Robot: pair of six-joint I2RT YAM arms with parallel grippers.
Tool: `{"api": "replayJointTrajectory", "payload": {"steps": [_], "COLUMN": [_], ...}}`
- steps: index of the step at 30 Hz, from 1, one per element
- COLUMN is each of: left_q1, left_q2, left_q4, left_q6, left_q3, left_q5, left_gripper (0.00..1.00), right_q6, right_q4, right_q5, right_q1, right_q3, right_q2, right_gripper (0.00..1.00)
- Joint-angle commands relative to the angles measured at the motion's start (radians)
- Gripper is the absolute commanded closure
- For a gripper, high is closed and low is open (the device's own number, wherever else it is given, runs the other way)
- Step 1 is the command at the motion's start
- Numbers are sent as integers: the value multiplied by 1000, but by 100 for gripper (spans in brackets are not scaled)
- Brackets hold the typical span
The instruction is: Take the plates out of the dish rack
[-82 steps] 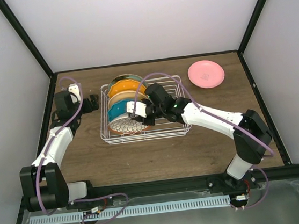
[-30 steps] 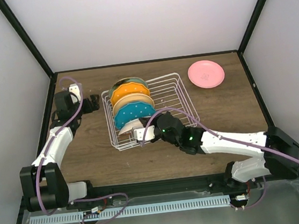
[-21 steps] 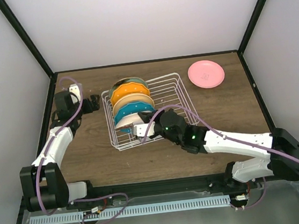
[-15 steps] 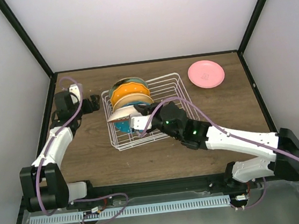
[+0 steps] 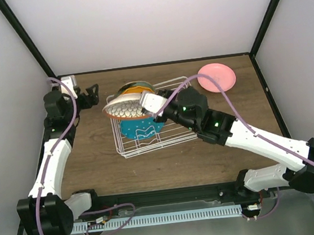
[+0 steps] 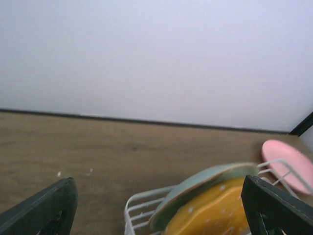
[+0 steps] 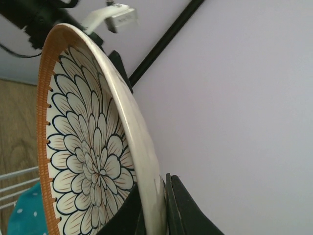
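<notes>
My right gripper (image 5: 151,103) is shut on the rim of the brown-floral white plate (image 5: 124,107), which hangs tilted above the left end of the white wire dish rack (image 5: 182,81). In the right wrist view the jaws pinch the floral plate (image 7: 83,156) at its lower edge. A white-dotted teal plate (image 5: 141,128) stands in the rack below it, with an orange plate (image 5: 134,88) behind. The pink plate (image 5: 216,78) lies on the table at the back right. My left gripper (image 5: 90,97) is open left of the rack. The left wrist view shows a sage green plate (image 6: 210,180) leaning over the orange plate (image 6: 217,210).
The black frame posts and pale walls close in the brown table (image 5: 93,158). The right half of the rack holds no plates. The right arm reaches diagonally over the rack's near right corner.
The right gripper has lifted the floral plate out of the rack, up and toward the back. The left arm has risen left of the rack, its gripper still wide.
</notes>
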Motion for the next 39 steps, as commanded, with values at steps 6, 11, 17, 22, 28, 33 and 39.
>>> {"api": "replayJointTrajectory", "payload": {"steps": [6, 11, 17, 22, 28, 33, 39], "left_q1": [10, 22, 20, 21, 21, 21, 21], "left_q2": [73, 110, 161, 176, 182, 186, 193], "left_q4": [103, 156, 239, 222, 202, 196, 191], "left_q6": [-143, -199, -281, -264, -238, -222, -218], "left_q3": [128, 165, 203, 214, 205, 196, 179], "left_q5": [95, 167, 351, 372, 377, 374, 364], "left_gripper": [6, 7, 8, 9, 9, 9, 9], "right_q6": [400, 617, 946, 1180, 1330, 1395, 1515], "right_q4": [84, 45, -93, -207, -223, -332, -357], "right_q5": [-150, -207, -282, -324, -397, -394, -394], "right_q1": [-248, -396, -608, -815, -995, -1135, -1291], "right_q3": [290, 383, 488, 507, 398, 316, -4], "right_q2": [50, 123, 204, 237, 201, 150, -16], "right_gripper": [99, 99, 99, 99, 99, 99, 99]}}
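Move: The pink plate on the table, where the held flower plate is being taken, lies roughly 35 cm ahead of the right hand, 33 cm to its right and 38 cm below. The blue plate in the rack is about 7 cm ahead of that hand, 3 cm to its left and 28 cm down; the rack's middle is some 12 cm ahead, 4 cm right and 34 cm down. From the left hand the pink plate lies about 20 cm ahead, 55 cm right and 28 cm lower. Forward and upward at first, then swinging wide to the right and sinking, the right hand carries the flower plate, still pinched at its rim, from over the rack towards the pink plate; it nets nearly 40 cm right and draws back about 5 cm at the end. The wrist rolls over and turns clockwise until the fingers point forward and down. The open, empty left hand rises and shifts right, turning clockwise. ##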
